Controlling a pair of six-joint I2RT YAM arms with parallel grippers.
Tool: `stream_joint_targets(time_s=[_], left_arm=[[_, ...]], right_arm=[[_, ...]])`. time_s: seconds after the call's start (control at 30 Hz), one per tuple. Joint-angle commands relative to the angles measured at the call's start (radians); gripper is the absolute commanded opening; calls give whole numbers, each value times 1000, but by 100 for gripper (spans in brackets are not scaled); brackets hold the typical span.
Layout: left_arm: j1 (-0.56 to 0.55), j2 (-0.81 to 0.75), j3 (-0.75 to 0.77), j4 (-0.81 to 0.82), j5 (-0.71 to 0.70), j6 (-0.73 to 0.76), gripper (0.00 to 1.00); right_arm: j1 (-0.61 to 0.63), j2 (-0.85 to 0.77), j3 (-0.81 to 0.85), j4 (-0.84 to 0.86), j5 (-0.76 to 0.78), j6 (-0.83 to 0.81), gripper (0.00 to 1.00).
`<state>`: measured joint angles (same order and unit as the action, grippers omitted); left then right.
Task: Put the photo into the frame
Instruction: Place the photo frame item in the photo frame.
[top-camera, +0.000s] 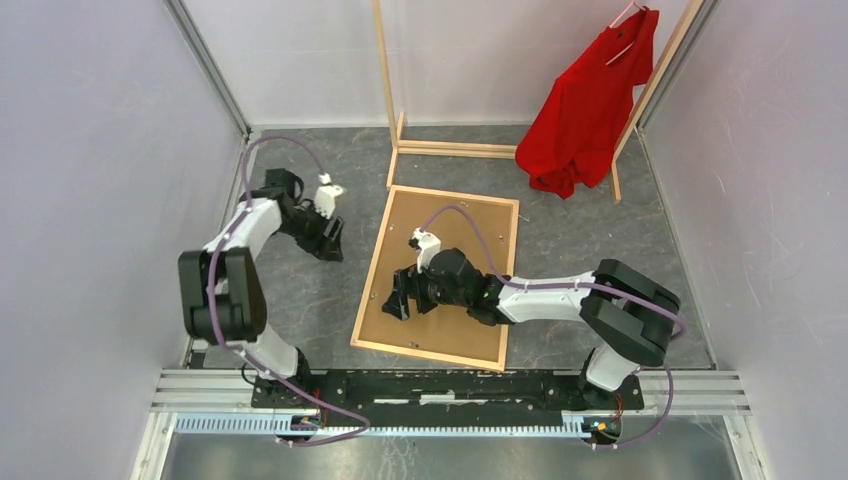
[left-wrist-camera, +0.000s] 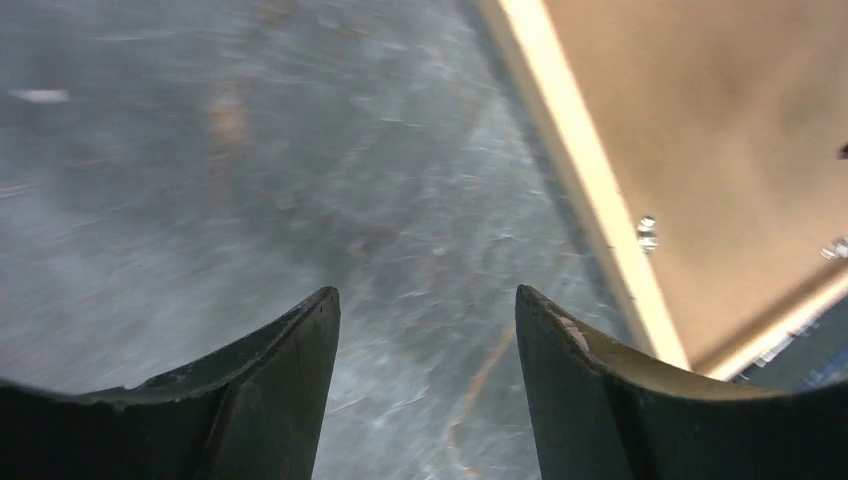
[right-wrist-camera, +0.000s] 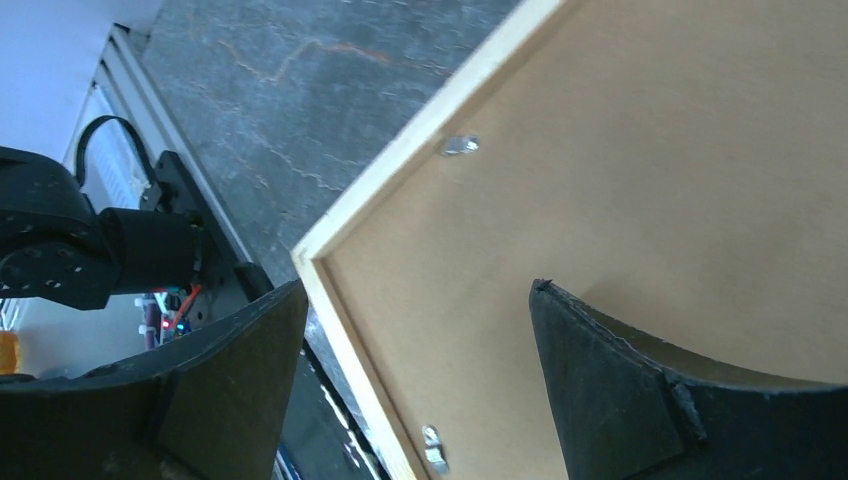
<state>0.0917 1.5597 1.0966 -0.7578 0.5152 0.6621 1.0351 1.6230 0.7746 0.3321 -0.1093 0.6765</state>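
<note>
The frame (top-camera: 372, 268) of light wood lies flat on the dark table, and a brown backing board (top-camera: 450, 330) fills it. The photo is out of view. My right gripper (top-camera: 397, 300) hovers over the frame's near-left part. In the right wrist view it (right-wrist-camera: 420, 285) stands open above the board (right-wrist-camera: 650, 150) and the frame's corner rim (right-wrist-camera: 430, 122), with nothing between its fingers. My left gripper (top-camera: 332, 245) is over bare table to the left of the frame. It (left-wrist-camera: 428, 292) is open and empty, with the frame's rim (left-wrist-camera: 590, 190) off to its right.
A wooden clothes rack (top-camera: 455, 148) with a red shirt (top-camera: 590, 100) stands at the back right, just beyond the frame. Small metal clips (right-wrist-camera: 459, 145) sit along the board's edge. Walls close in left, right and back. The arms' base rail (top-camera: 450, 385) runs along the near edge.
</note>
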Motion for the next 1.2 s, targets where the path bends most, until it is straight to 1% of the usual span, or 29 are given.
stream_joint_targets(time_s=[0.0,0.07,0.1,0.2,0.27,0.3,0.4,0.57,0.83,0.87,0.93,0.97,1.03,1.07,1.13,1.17], left_arm=[[-77,72,22,-137,141,-35,71],[-128,101,25,-126,160,-43,69],[-139,122,30,-123,171,-47,67],[-166,204,56,-136,201,-40,53],[-188,240,63,-137,180,-36,41],[-193,250,60,-137,174,-25,37],[-204,270,51,-136,185,5,34],[-210,300,55,-136,199,26,29],[-210,332,51,-136,202,44,19],[-210,333,51,-136,199,45,18],[-210,334,52,-136,192,46,16],[-210,334,51,-135,189,47,16],[-210,335,49,-133,185,45,14],[-210,335,47,-132,181,45,13],[-210,336,41,-122,170,40,11],[-210,335,39,-117,165,38,11]], right_arm=[[68,57,57,205,63,-7,88],[84,95,84,209,65,-10,87],[89,117,92,220,63,-1,85],[98,169,104,255,48,21,82],[101,191,106,271,48,29,82],[102,201,107,278,47,32,82],[101,236,129,276,30,41,81],[102,276,136,288,18,62,71],[102,323,182,261,15,67,68],[95,322,189,242,21,58,66],[74,296,190,208,34,21,54],[67,274,195,173,47,-24,45],[67,214,191,96,101,-141,33],[68,180,168,90,131,-198,23],[70,125,102,101,176,-279,11],[73,107,77,110,195,-312,8]])
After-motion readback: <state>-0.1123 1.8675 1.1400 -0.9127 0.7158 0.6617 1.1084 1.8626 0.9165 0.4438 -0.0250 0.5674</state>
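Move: For the left hand, the spot on the photo frame's left bar where it is headed lies about 6 cm back, 9 cm to the right and 7 cm down; the side clip is roughly 4 cm nearer the base and 2 cm farther right. From the right hand, that side clip is some 7 cm left, 2 cm ahead and 6 cm down. The near clip lies about 9 cm back and 2 cm right of this hand, the frame's near-left corner about 9 cm back and 12 cm left. The left hand sweeps right, back and down, about 9 cm rightward and 6 cm each of the others, tipping some 25 degrees and closing nearly shut as its fingertips come to the outer edge of the frame's left bar and rest there. The right hand slides about 7 cm left over the backing board towards the side clip and sinks some 3 cm, then closes its wide-open fingers almost fully while easing back right and slightly forward, ending just short of and above the clip. ##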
